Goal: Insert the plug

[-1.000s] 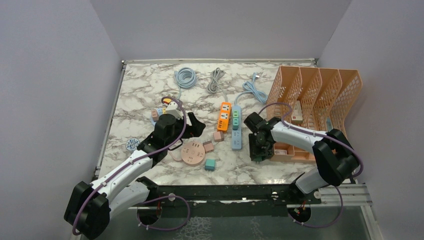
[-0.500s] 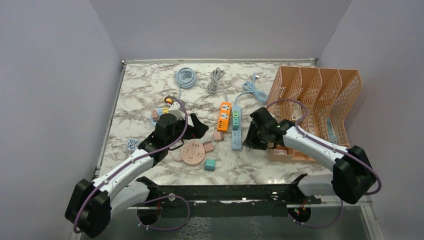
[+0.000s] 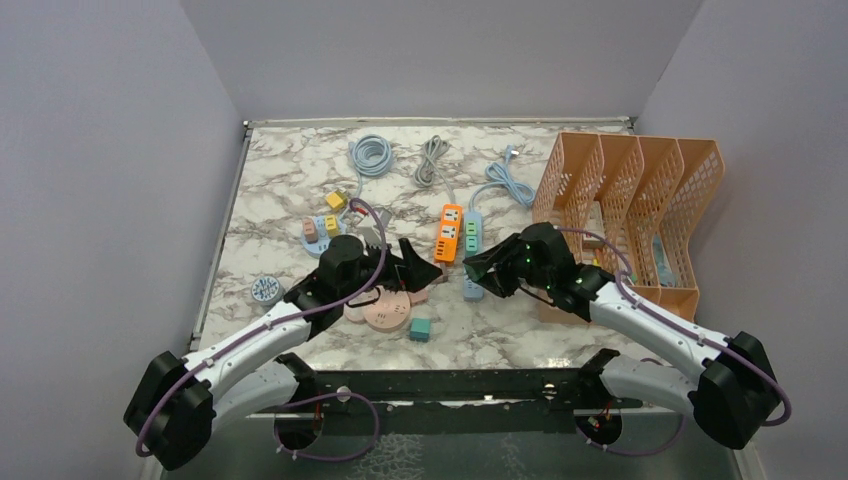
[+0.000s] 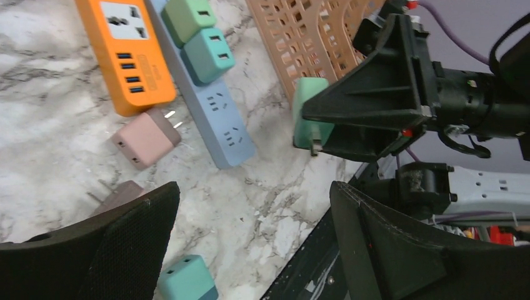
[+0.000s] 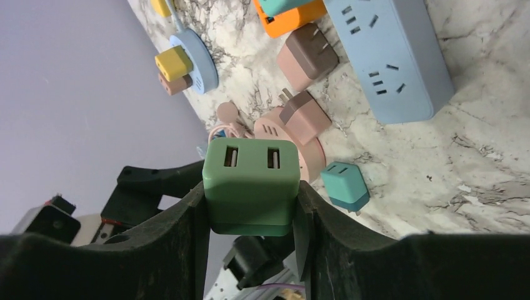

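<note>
A green plug (image 5: 251, 184), a cube with two USB slots on its back, sits clamped between my right gripper's (image 5: 251, 203) fingers. In the left wrist view the same green plug (image 4: 310, 112) hangs above the marble with its metal prongs pointing down. It is just right of the blue power strip (image 3: 473, 258), which carries two plugs at its far end. An orange power strip (image 3: 449, 232) lies beside the blue one. My left gripper (image 3: 418, 266) stands open and empty, facing the right gripper (image 3: 480, 268) over the round pink socket (image 3: 385, 308).
A teal plug (image 3: 420, 329) and pink plugs (image 4: 145, 137) lie loose near the pink socket. A round blue socket (image 3: 320, 228) with small plugs sits at the left. An orange file rack (image 3: 640, 200) fills the right side. Coiled cables (image 3: 372, 155) lie at the back.
My right arm has swung left from the rack with the green plug, now pointing toward the left gripper. The left gripper has moved right over the pink socket and opened a little wider.
</note>
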Controlling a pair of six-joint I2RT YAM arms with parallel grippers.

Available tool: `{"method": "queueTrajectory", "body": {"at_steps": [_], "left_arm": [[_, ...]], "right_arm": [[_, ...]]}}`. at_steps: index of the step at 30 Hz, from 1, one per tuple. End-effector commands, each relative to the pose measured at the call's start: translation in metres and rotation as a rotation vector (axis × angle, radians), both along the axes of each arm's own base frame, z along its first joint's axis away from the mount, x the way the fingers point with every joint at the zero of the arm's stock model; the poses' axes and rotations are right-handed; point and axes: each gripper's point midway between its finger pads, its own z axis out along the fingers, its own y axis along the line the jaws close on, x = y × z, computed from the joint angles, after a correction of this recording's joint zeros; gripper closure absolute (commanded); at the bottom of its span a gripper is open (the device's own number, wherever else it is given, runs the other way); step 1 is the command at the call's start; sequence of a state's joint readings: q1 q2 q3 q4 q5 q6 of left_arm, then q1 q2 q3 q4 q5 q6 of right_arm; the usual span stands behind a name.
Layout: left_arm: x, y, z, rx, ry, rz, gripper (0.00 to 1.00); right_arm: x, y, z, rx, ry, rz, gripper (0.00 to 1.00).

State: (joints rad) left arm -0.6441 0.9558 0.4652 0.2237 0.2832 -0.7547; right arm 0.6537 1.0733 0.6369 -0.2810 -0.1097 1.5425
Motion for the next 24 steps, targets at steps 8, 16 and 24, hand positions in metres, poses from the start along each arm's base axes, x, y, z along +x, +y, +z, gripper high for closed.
{"method": "queueTrajectory", "body": {"at_steps": [8,16,24], "left_arm": [[-0.006,-0.057,0.018,-0.058,-0.031,-0.059,0.09],[0.013,-0.072,0.024,-0.058,-0.03,-0.015,0.25],[0.02,-0.084,0.005,-0.046,0.047,-0.008,0.39]], "right_arm": [[0.001,0.027,0.027,0.249,0.082,-0.034,0.68],[0.004,0.034,0.027,0.262,0.121,-0.029,0.69],[0.008,0.041,0.031,0.277,0.119,-0.011,0.69]]}}
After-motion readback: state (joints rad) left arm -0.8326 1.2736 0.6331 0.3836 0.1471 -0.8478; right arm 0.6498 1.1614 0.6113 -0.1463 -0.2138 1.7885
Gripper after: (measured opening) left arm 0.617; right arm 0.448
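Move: Out to the left hand's right, about 12 cm off, level fore and aft and some 3 cm lower, is the green plug held by the right hand. Beneath the left hand, roughly 16 cm down, a pink plug lies 2 cm back and 3 cm right, the orange strip 7 cm ahead and 5 cm right. For the right hand, the left gripper it presents the plug to is 12 cm left and 3 cm up; the blue strip lies 12 cm below, 3 cm ahead and 1 cm left. Closing in on the green plug from the left, the left hand travels about 8 cm to its right, first easing back a little and then forward again, while its wide-open fingers narrow by roughly a third without visible contact. The right hand keeps its grip and brings the plug some 2.5 cm left to meet it, tilting about 15 degrees so that its left side rises and its fingers tip further down. ##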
